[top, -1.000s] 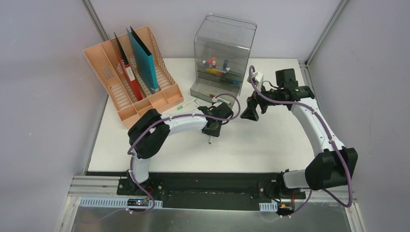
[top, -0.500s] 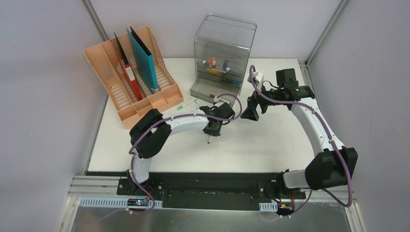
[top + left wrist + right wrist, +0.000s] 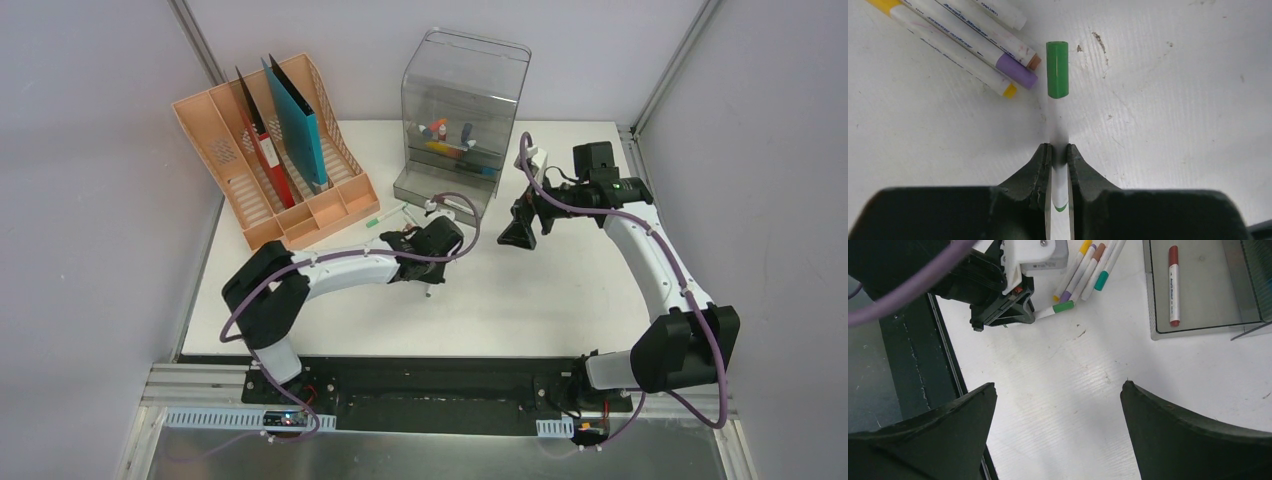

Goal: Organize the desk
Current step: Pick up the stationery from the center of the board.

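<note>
My left gripper (image 3: 1058, 150) is shut on the white barrel of a green-capped marker (image 3: 1057, 70), which points straight ahead over the white desk (image 3: 540, 290). Whether the marker rests on the desk or hangs just above it I cannot tell. Four more markers (image 3: 973, 45) lie on the desk just left of its cap. In the right wrist view the left gripper (image 3: 1030, 315) holds this same marker (image 3: 1063, 306). My right gripper (image 3: 1058, 384) hangs open above bare desk, right of the left one, with nothing between its fingers.
A clear grey drawer box (image 3: 462, 100) holding markers stands at the back. Its pulled-out drawer (image 3: 1198, 315) holds a red-capped marker (image 3: 1173, 285). A peach file rack (image 3: 225, 150) with upright folders stands at the back left. The desk's black front rail (image 3: 430, 375) runs along the near edge.
The left jaws have closed on the green-capped marker. The left elbow has swung left and down, and the wrist has shifted slightly left. The right arm has hardly moved.
</note>
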Motion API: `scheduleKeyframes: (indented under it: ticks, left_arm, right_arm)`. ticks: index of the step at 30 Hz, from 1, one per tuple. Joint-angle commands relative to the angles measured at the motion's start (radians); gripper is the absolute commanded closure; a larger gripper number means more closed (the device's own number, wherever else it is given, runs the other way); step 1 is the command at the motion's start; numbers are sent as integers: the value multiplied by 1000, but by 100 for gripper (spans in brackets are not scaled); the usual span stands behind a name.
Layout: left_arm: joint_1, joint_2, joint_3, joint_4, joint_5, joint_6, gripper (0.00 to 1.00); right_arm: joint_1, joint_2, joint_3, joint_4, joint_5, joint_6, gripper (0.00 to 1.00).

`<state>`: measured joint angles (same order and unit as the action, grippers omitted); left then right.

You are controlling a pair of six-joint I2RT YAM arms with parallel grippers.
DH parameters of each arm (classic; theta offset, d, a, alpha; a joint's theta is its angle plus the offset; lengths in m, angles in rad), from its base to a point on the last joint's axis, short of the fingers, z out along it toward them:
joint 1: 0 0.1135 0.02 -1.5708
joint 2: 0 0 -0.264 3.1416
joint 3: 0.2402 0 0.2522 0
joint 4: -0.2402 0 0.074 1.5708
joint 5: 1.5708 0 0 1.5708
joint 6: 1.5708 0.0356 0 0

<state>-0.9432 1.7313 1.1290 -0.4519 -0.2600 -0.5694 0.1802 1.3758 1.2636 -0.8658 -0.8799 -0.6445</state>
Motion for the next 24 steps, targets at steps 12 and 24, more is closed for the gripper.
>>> scheduleKeyframes:
  ticks: [12, 24]
  left_arm:
    - [-6, -331, -355, 620, 75, -17, 100]
    - [-6, -435, -538, 977, 83, -32, 100]
  right_arm:
    - [-5, 84, -21, 102, -310, 150, 1]
    - [68, 78, -206, 618, -285, 608, 1]
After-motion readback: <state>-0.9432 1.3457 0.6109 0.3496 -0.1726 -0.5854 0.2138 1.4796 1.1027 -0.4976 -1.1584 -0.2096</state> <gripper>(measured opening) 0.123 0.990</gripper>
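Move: The green-capped marker is already pinched in the left gripper and just clear of the table. The open right gripper it is going to is about 16 cm to the left hand's right, 3 cm ahead and some 16 cm higher. The row of markers lies roughly 10 cm ahead and 5 cm left, and the red marker in the clear tray about 18 cm ahead and 4 cm right. From the right hand, the green marker lies some 16 cm left, 2 cm back and 16 cm below. Lift the left gripper about 7 cm, away from the table, keeping the pinch on the green-capped marker, and roll the wrist some 40 degrees so the fingers swing up from pointing down towards the right gripper. Meanwhile bring the right gripper, still wide open, about 5 cm left towards the marker, tilting its fingers nearer level and easing down slightly late on. ##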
